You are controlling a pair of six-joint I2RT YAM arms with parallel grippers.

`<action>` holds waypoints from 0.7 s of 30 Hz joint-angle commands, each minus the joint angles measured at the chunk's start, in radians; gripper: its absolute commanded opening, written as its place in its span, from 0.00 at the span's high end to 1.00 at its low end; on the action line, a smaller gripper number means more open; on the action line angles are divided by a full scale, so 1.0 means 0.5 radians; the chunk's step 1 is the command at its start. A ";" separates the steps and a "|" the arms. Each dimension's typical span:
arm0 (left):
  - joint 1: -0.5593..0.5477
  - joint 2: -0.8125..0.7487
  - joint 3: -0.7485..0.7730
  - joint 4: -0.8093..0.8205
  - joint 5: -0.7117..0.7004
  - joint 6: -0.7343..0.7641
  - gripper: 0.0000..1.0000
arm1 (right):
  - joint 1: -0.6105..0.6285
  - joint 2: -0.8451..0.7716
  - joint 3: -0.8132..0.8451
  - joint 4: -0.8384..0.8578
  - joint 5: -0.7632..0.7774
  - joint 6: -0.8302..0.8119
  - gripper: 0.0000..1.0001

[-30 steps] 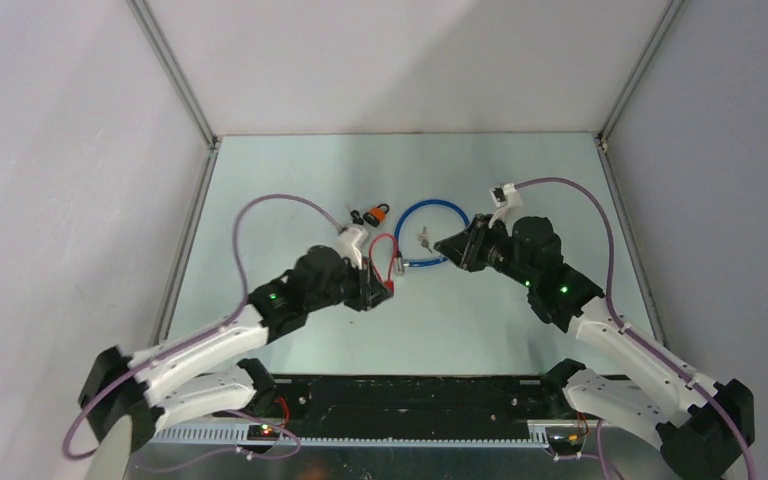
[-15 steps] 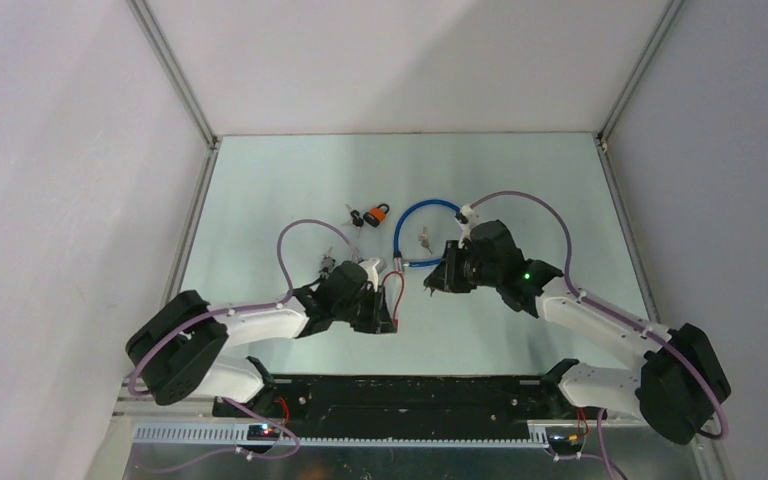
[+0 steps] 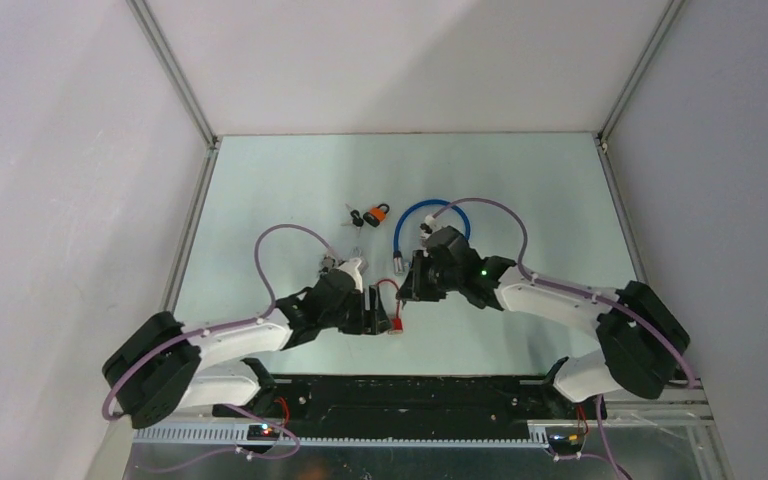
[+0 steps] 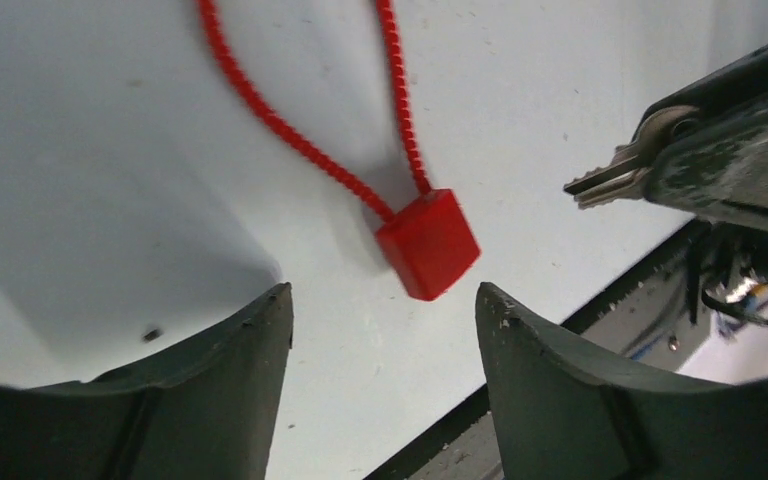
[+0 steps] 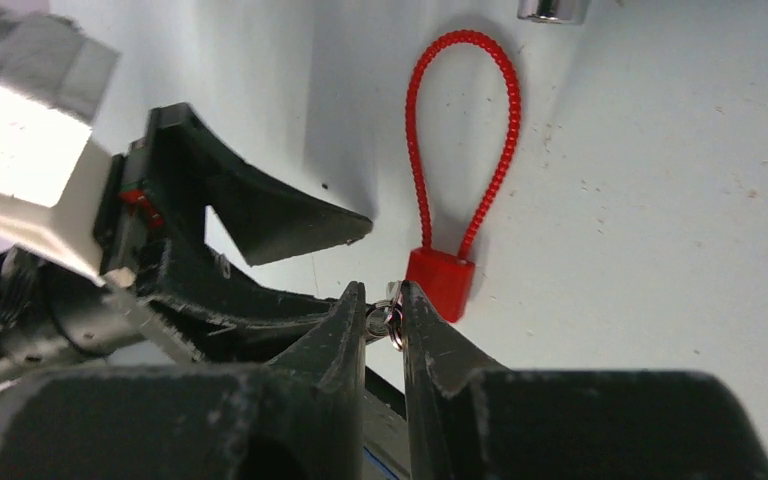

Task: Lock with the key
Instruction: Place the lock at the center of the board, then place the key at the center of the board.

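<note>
A red cable lock lies on the table, its square body just beyond my left gripper's open fingertips and not touched by them. Its red loop stretches away from the body. My right gripper is shut on a silver key by its ring end. The blade points at the lock body from a short gap away. From above, both grippers meet near the table's front, left gripper and right gripper, with the red lock between them.
A blue cable lock curves behind the right gripper, its silver end near the red loop. An orange padlock with dark keys lies farther back. The table's front edge and black rail are close.
My left gripper's jaws have opened and the red lock body now sits free in front of them. My right arm has swung left and nearer with the key, up to the lock.
</note>
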 commanded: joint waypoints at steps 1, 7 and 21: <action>0.002 -0.200 -0.046 -0.421 -0.417 -0.013 0.25 | 0.106 0.167 0.189 -0.014 0.210 0.126 1.00; 0.004 -0.641 0.021 -0.722 -0.685 -0.103 0.01 | 0.120 0.379 0.414 -0.286 0.326 0.081 0.89; 0.003 -1.229 0.342 -1.290 -1.121 -0.068 0.00 | 0.043 0.011 0.458 -0.521 0.585 -0.063 0.15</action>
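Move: The right hand holds the small keys; the red lock's body lies about 5 cm back, 2 cm to its left and 6 cm below. From this hand the blue lock's metal end is roughly 10 cm ahead and 1 cm left, the gold padlock 10 cm ahead and 12 cm left. From the left hand, already part open and empty, the red lock is some 2 cm back, 3 cm right and 3 cm below. Right lowers keys forward 3 cm onto red cable, releasing; left opens wider, withdrawing 12 cm left and up. ##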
